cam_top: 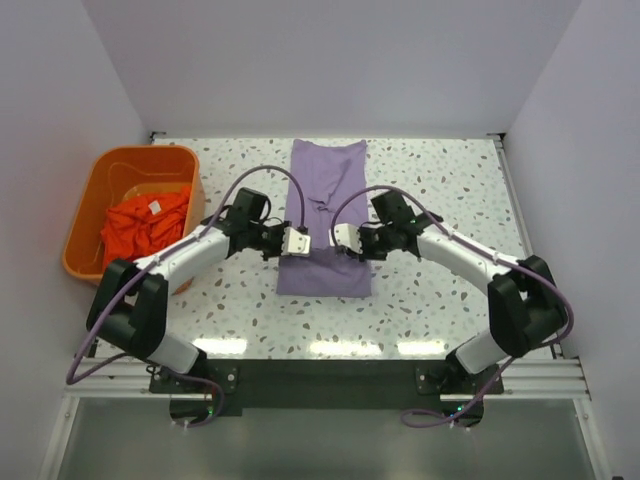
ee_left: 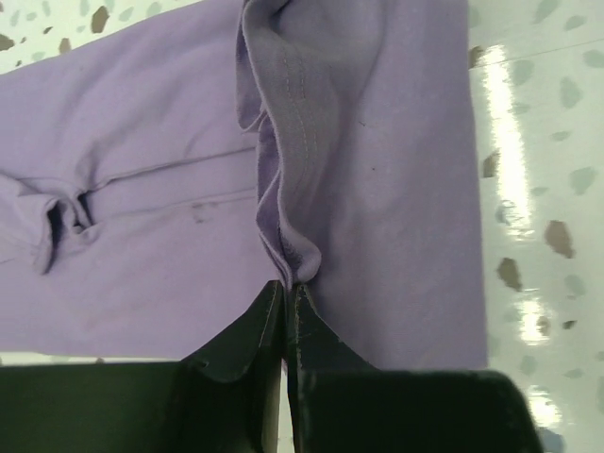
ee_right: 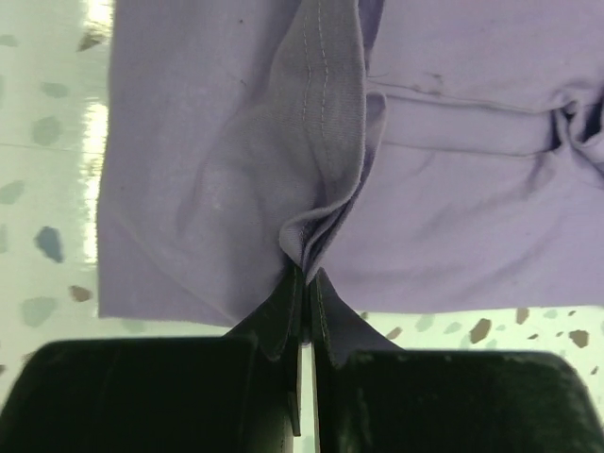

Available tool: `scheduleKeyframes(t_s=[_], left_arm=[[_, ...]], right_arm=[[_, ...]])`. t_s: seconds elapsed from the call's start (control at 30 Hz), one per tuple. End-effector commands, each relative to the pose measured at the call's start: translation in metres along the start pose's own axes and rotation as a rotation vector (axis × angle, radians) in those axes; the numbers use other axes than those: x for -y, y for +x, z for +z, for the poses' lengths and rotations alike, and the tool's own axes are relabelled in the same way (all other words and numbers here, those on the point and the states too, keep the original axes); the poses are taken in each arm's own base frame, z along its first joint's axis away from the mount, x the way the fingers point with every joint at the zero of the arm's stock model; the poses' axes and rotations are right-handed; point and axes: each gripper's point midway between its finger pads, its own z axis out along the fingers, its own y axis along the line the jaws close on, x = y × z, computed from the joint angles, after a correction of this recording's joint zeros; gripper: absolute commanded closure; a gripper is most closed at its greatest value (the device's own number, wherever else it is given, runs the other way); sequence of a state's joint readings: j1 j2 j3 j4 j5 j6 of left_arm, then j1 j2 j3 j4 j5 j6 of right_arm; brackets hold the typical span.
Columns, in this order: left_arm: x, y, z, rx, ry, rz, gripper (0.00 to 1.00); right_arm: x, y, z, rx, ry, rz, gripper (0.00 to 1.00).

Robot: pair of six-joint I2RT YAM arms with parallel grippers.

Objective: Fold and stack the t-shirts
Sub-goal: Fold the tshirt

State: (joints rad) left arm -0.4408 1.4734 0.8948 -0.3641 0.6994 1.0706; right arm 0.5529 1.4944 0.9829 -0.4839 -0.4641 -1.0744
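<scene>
The lavender-purple t-shirt lies folded into a long narrow strip down the middle of the speckled table. My left gripper is shut on a pinched fold of its hem at the strip's left side. My right gripper is shut on a bunched hem fold at the right side. Both grips sit above the strip's near half, with cloth lifted between them. The orange-red t-shirt, with a small white label, lies crumpled in the basket at the left.
An orange plastic basket stands at the table's left edge. White walls close in the back and both sides. Speckled tabletop shows to the right of the purple strip and in front of it.
</scene>
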Motion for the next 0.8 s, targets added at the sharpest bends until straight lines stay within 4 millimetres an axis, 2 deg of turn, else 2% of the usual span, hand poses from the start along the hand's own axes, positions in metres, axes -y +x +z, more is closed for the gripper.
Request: scheduleKeyframes(t_s=[0.0,0.03,0.07,0.1,0.13,0.2,0.23,0.27,0.3,0.33,0.4,0.47,0.53,0.6,0.77], left_arm=[[-0.041,-0.006,0.002,0.047,-0.045,0.093,1.0],[-0.055,-0.01,0.001,0.051,-0.064,0.106,1.0],[-0.063,-0.006,0.0,0.049,-0.073,0.105,1.0],[-0.066,0.003,0.006,0.04,-0.061,0.09,1.0],[-0.08,-0.001,0.005,0.043,-0.079,0.103,1.0],[-0.091,0.011,0.009,0.032,-0.077,0.088,1.0],[-0.103,0.008,0.008,0.036,-0.091,0.099,1.0],[-0.11,0.011,0.006,0.034,-0.097,0.101,1.0],[-0.112,0.019,0.012,0.026,-0.087,0.09,1.0],[-0.123,0.018,0.01,0.026,-0.097,0.101,1.0],[-0.13,0.027,0.015,0.018,-0.09,0.091,1.0],[-0.143,0.028,0.013,0.015,-0.105,0.102,1.0],[-0.15,0.034,0.017,0.01,-0.1,0.103,1.0],[-0.151,0.043,0.022,0.001,-0.087,0.091,1.0],[-0.163,0.053,0.029,-0.009,-0.094,0.09,1.0]], right_arm=[[0.041,-0.018,-0.004,0.085,0.04,-0.093,1.0],[0.046,-0.012,0.003,0.077,0.029,-0.083,1.0],[0.06,-0.012,-0.001,0.085,0.051,-0.095,1.0],[0.066,-0.011,0.0,0.083,0.049,-0.093,1.0],[0.071,-0.008,0.003,0.082,0.046,-0.089,1.0],[0.087,-0.003,0.008,0.079,0.048,-0.094,1.0],[0.1,-0.007,0.007,0.085,0.069,-0.109,1.0],[0.104,0.003,0.014,0.074,0.057,-0.091,1.0],[0.107,0.005,0.016,0.075,0.054,-0.088,1.0],[0.121,0.004,0.013,0.077,0.078,-0.098,1.0],[0.127,0.013,0.022,0.07,0.066,-0.083,1.0],[0.14,0.016,0.023,0.067,0.082,-0.081,1.0],[0.143,0.024,0.03,0.058,0.07,-0.068,1.0],[0.149,0.028,0.033,0.055,0.073,-0.066,1.0],[0.159,0.038,0.039,0.038,0.078,-0.057,1.0]])
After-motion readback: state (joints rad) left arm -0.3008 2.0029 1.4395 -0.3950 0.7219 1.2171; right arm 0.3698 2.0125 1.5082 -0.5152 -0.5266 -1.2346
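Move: About 22 cm ahead of both hands, on the flat part of the t-shirt, is the wrinkled folded-in sleeve part, some 10 cm right of the left hand, 12 cm left of the right and about 7 cm below both. The shirt's far end lies some 18 cm beyond that sleeve part, centred likewise. The near fold is roughly 10 cm back from the hands, midway between them. Carrying the pinched hem between them, both hands sweep straight forward together about 16 cm over the lying shirt towards the folded-in sleeves, easing off and sinking about 2 cm by the end. The wrists barely turn, and the shut fingers keep their grip at the two corners. ##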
